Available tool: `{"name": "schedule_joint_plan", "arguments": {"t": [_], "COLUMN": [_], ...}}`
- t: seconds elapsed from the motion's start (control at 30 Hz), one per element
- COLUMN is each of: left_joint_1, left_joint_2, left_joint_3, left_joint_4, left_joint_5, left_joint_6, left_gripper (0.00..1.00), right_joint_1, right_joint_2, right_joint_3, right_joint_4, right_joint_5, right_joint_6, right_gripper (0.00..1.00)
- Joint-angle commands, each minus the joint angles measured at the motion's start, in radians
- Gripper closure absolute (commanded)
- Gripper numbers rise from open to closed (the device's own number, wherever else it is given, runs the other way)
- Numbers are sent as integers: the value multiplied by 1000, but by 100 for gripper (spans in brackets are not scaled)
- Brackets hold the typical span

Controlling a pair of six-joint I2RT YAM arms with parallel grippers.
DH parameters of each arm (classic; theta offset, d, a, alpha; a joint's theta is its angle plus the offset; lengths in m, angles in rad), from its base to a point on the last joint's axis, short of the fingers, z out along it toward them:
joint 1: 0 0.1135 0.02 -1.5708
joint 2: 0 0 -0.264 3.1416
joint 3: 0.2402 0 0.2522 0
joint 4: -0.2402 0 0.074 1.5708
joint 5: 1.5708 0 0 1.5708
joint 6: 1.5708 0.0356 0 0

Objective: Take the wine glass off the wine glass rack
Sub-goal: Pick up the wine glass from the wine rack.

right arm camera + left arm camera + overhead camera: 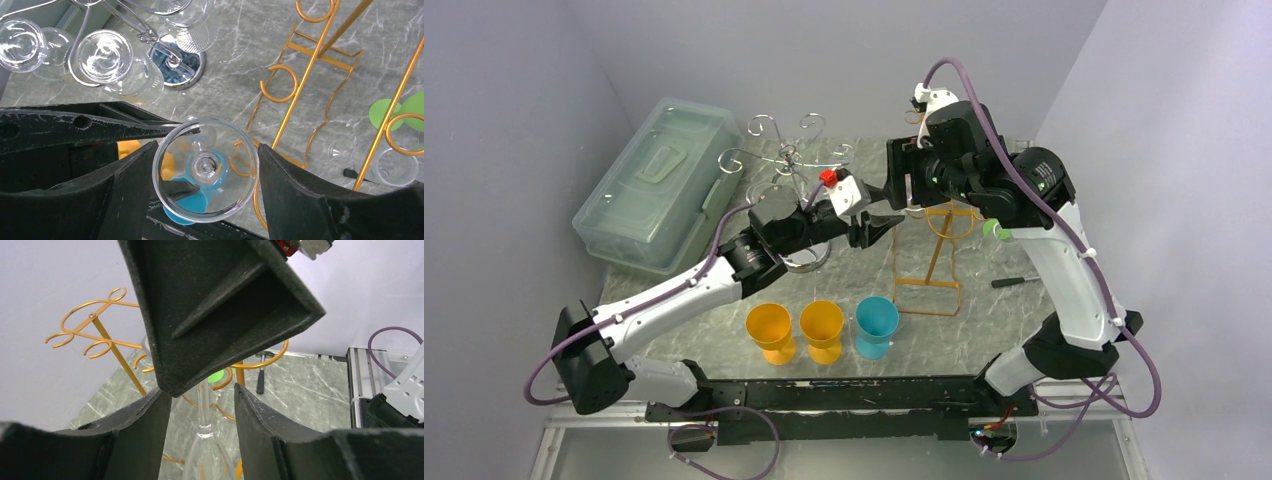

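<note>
A clear wine glass (206,170) is seen foot-first in the right wrist view. My right gripper (206,150) is shut on its round foot, with one finger against each side of the rim. The glass sits just left of the gold wire wine glass rack (300,85), and I cannot tell whether it touches the rack. In the left wrist view its stem (202,410) runs down to the bowl (207,460) under the right gripper. My left gripper (202,390) is open around the stem, with a gap on both sides. From above, the two grippers (884,232) (906,205) meet beside the rack (929,260).
A silver wire stand (789,165) with several clear glasses is behind the left arm, next to a lidded plastic box (659,180). Two orange cups (770,330) (821,328) and a blue cup (876,325) stand near the front. A black tool (1009,282) lies right of the rack.
</note>
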State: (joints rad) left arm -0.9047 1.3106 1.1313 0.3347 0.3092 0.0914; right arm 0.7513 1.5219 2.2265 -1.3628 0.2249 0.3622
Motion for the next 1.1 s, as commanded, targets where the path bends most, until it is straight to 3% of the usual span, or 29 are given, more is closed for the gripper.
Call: {"name": "schedule_joint_plan", "arguments": {"t": [0.0, 0.6, 0.87, 1.07], "left_joint_1": [-3, -4, -4, -3], "left_joint_2": [12, 57, 71, 73], "left_joint_3": [11, 36, 56, 75], "left_joint_4": [91, 133, 140, 136], "left_joint_5": [-17, -8, 3, 13], "left_joint_6": [11, -26, -62, -85], "left_gripper": [46, 56, 72, 90], "right_joint_1": [-1, -1, -2, -1], "right_joint_2": [-46, -77, -98, -121], "right_joint_3": [41, 20, -20, -69], "right_joint_4": [62, 101, 136, 176], "right_joint_5": [-13, -48, -59, -59], "right_joint_6": [16, 33, 38, 41], "right_gripper": [62, 62, 63, 62]}}
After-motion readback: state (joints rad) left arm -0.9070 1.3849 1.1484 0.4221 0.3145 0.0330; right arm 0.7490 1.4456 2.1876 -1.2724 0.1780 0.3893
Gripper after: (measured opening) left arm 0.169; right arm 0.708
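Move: The wine glass hangs foot up in the right hand's grip, its stem about 5 cm straight below that hand. From the left hand the stem is some 2 cm to the right and 1 cm ahead, level with the fingertips. The near end of the gold rack's top lies roughly 8 cm right, 2 cm back and slightly lower. Well below, the blue goblet stands about 16 cm back and 1 cm left. The wine glass stem is met from its left by the left hand, which eases about 2 cm right and 1 cm forward beneath the right gripper, then shuts its half-open fingers and pinches it. Meanwhile the right hand keeps its grip on the foot, rising nearly 3 cm, drawing back about 1 cm and tilting a little. ##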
